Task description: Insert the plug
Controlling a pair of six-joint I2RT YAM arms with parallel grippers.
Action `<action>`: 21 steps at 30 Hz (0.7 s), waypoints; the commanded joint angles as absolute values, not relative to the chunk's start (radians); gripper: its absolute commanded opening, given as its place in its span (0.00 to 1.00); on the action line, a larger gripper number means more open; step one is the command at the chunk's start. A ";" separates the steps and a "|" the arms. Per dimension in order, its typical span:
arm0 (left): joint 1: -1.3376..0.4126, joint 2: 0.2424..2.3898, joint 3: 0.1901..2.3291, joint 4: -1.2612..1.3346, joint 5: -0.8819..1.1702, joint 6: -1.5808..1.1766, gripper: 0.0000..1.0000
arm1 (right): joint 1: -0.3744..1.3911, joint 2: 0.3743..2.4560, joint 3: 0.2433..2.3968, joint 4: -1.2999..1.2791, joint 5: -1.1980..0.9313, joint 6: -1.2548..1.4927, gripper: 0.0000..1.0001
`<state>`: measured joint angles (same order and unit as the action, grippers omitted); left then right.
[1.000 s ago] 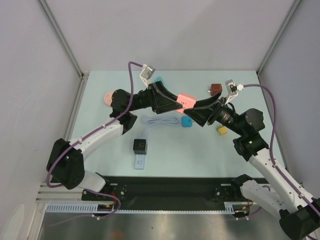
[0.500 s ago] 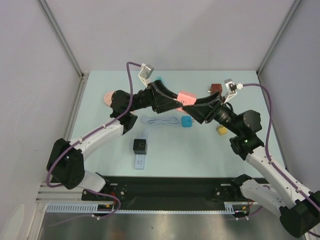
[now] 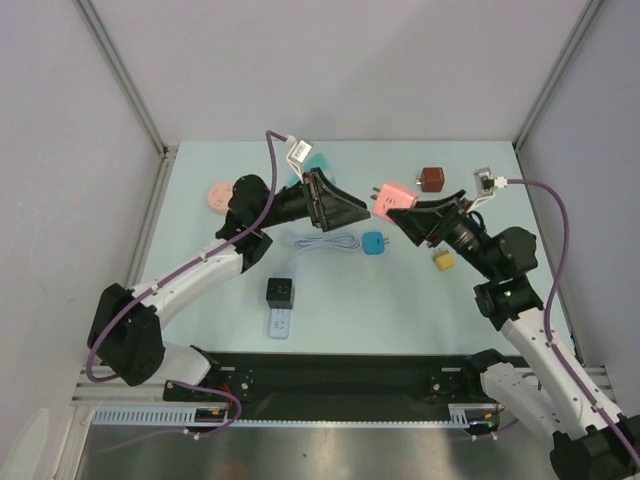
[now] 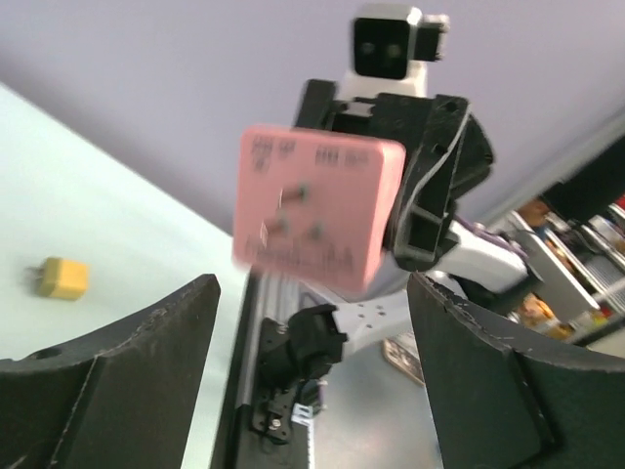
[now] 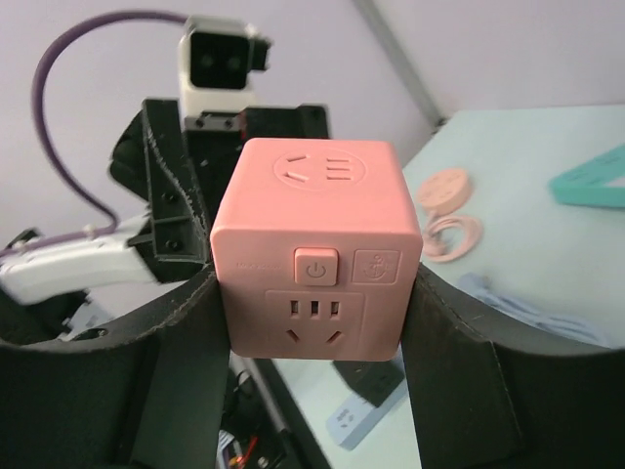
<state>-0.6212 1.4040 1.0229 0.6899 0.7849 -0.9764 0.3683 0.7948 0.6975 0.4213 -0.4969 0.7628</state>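
Observation:
The plug is a pink cube (image 3: pixel 393 197) with three prongs on one face (image 4: pixel 317 210) and a socket and power button on another (image 5: pixel 317 259). My right gripper (image 3: pixel 397 207) is shut on its sides and holds it in the air above the middle of the table. In the right wrist view both fingers (image 5: pixel 186 332) press against the cube. My left gripper (image 3: pixel 362 208) stands open just left of the cube, facing its pronged face with a gap between. A white power strip (image 3: pixel 280 324) lies near the front with a black cube (image 3: pixel 280 291) plugged into it.
On the table lie a blue plug (image 3: pixel 373 244), a white cable (image 3: pixel 320 242), a yellow block (image 3: pixel 443 260), a brown block (image 3: pixel 432 178), a pink disc (image 3: pixel 218 195) and a teal piece (image 3: pixel 318 160). Walls close in the table on the left, back and right.
My left gripper has opened and let go of the pink cube. My right gripper keeps the cube and has carried it a little to the right.

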 commanded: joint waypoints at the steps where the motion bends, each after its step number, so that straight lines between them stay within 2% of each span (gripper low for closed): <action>1: -0.585 1.347 1.095 0.454 0.716 -0.813 0.84 | 0.292 0.741 0.703 0.350 -0.454 0.715 0.00; 6: -0.502 1.403 1.199 0.238 0.631 -0.632 0.83 | 0.227 0.724 0.700 0.288 -0.475 0.695 0.00; 8: -0.470 1.495 1.311 0.079 0.598 -0.530 0.78 | 0.221 0.724 0.696 0.275 -0.483 0.677 0.00; 10: -0.420 1.627 1.466 -0.123 0.496 -0.453 0.75 | 0.216 0.724 0.698 0.258 -0.486 0.660 0.00; 12: -0.375 1.727 1.616 -0.217 0.377 -0.368 0.69 | 0.213 0.721 0.706 0.239 -0.483 0.628 0.00; 13: -0.359 1.820 1.658 -0.271 0.348 -0.356 0.66 | 0.215 0.718 0.707 0.220 -0.476 0.618 0.00; 14: -0.329 1.862 1.696 -0.285 0.336 -0.341 0.56 | 0.215 0.719 0.713 0.209 -0.472 0.606 0.00; 16: -0.304 1.975 1.808 -0.311 0.308 -0.337 0.48 | 0.215 0.719 0.722 0.175 -0.465 0.572 0.00; 17: -0.295 2.006 1.843 -0.321 0.289 -0.333 0.38 | 0.215 0.718 0.727 0.164 -0.462 0.562 0.00; 21: -0.262 2.152 2.027 -0.364 0.131 -0.321 0.24 | 0.215 0.724 0.752 0.103 -0.445 0.506 0.00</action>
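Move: The teal triangle lies some 38 cm ahead of the empty left hand, about 12 cm to its left and 35 cm below. On the table at nearly the same depth, the coiled cable is about 15 cm ahead and 9 cm left, the blue plug 15 cm ahead and 4 cm right, and the brown plug 36 cm ahead and 23 cm right. From the right hand, already holding the pink adapter, the triangle is roughly 38 cm ahead, 20 cm left and 36 cm down. Still pinching the pink adapter, the right hand backs off rightward and sinks, about 5 cm each, with a slight roll and clockwise turn. The left hand, touching nothing, sweeps about 32 cm forward and drifts left towards the teal triangle, dropping some 17 cm mostly late on. It swings counter-clockwise to point forward-right and down, its fingers closing to a narrow gap. ##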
